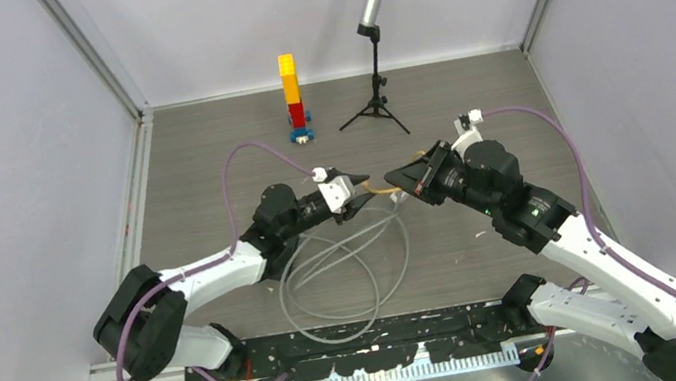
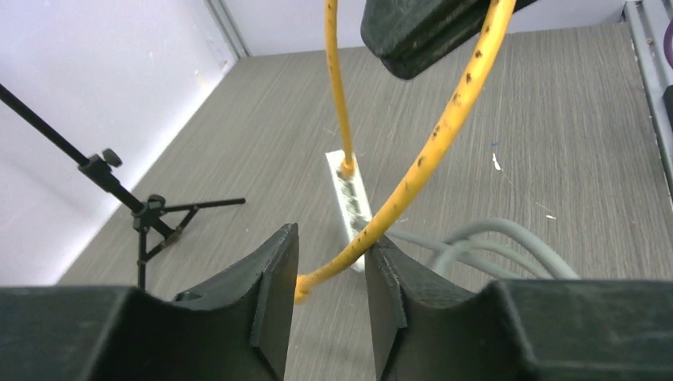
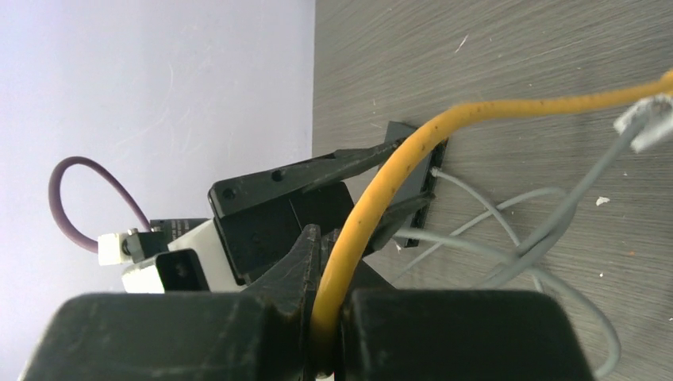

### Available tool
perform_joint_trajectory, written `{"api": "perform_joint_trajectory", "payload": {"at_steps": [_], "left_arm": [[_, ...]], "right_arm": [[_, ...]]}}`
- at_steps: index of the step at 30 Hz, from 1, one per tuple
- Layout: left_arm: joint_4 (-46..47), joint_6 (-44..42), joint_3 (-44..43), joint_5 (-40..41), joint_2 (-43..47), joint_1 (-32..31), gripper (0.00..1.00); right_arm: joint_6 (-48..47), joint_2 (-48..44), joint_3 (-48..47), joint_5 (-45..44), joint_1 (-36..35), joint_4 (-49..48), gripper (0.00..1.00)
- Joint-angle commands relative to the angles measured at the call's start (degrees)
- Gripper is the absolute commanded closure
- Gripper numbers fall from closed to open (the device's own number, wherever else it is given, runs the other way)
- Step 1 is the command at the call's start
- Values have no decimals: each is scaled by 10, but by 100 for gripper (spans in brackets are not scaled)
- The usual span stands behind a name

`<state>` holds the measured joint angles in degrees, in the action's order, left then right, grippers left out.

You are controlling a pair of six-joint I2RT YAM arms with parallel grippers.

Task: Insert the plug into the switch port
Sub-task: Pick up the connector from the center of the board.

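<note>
The white switch [image 2: 349, 202] hangs in the air with its row of dark ports facing my left gripper. One end of a yellow cable [image 2: 432, 143] is seated in its far port. My right gripper [image 3: 332, 254] is shut on this cable and hangs above the switch. From there the cable slants down between the fingers of my left gripper [image 2: 332, 234], touching the right finger [image 2: 389, 278] and vanishing by the left one. Those jaws stand apart, wider than the cable. A clear plug [image 3: 647, 123] ends a grey cable. From above, both grippers [image 1: 361, 190] [image 1: 400, 181] meet tip to tip.
Loops of grey cable [image 1: 346, 270] lie on the floor under and in front of the left arm. A black tripod [image 1: 378, 93] and a yellow-red-blue brick tower [image 1: 293, 96] stand at the back. White walls close in both sides.
</note>
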<state>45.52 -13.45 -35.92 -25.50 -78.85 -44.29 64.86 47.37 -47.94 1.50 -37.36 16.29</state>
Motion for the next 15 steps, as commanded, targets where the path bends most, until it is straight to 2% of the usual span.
{"api": "perform_joint_trajectory", "payload": {"at_steps": [1,4,7,8,12,15], "left_arm": [[-1,-9,-33,-10,22,0,71],[-23,-15,-39,-24,20,0,99],[-37,-13,-41,-28,21,0,100],[-44,-13,-42,-27,25,0,100],[-120,-43,-45,6,62,0,100],[-241,-104,-73,45,100,-1,100]], "right_arm": [[0,-15,-7,5,3,-43,100],[-1,-19,-3,3,4,-43,99],[-2,-24,0,1,4,-39,99],[-5,-27,-1,-2,5,-31,96],[-40,-48,-10,-13,5,24,66],[-91,-64,-30,-28,5,109,45]]}}
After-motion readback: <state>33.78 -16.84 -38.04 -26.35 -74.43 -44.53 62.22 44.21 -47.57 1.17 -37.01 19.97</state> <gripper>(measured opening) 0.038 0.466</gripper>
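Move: The orange cable's free end, with its plug, already lies between the left hand's half-open fingers, within about a centimetre of the hand point. From the right hand, which pinches the same cable, that end is some 5 cm to the left, level in reach and about 5 cm lower. From the left hand, the white switch lies roughly 11 cm to the right, 4 cm farther out and 20 cm below; the grey cable coil lies about 13 cm back, 6 cm left and 21 cm below. The left hand shuts its fingers from half open and pinches the orange cable close to its free end, staying nearly in place apart from a rise of under 1 cm that it gives back and a drift of about 1 cm back towards its base. Only once that grip is shut does the right hand open to about half and ease off some 1.5 cm to its right and back, away from the left hand, letting the cable out of its pinch. ##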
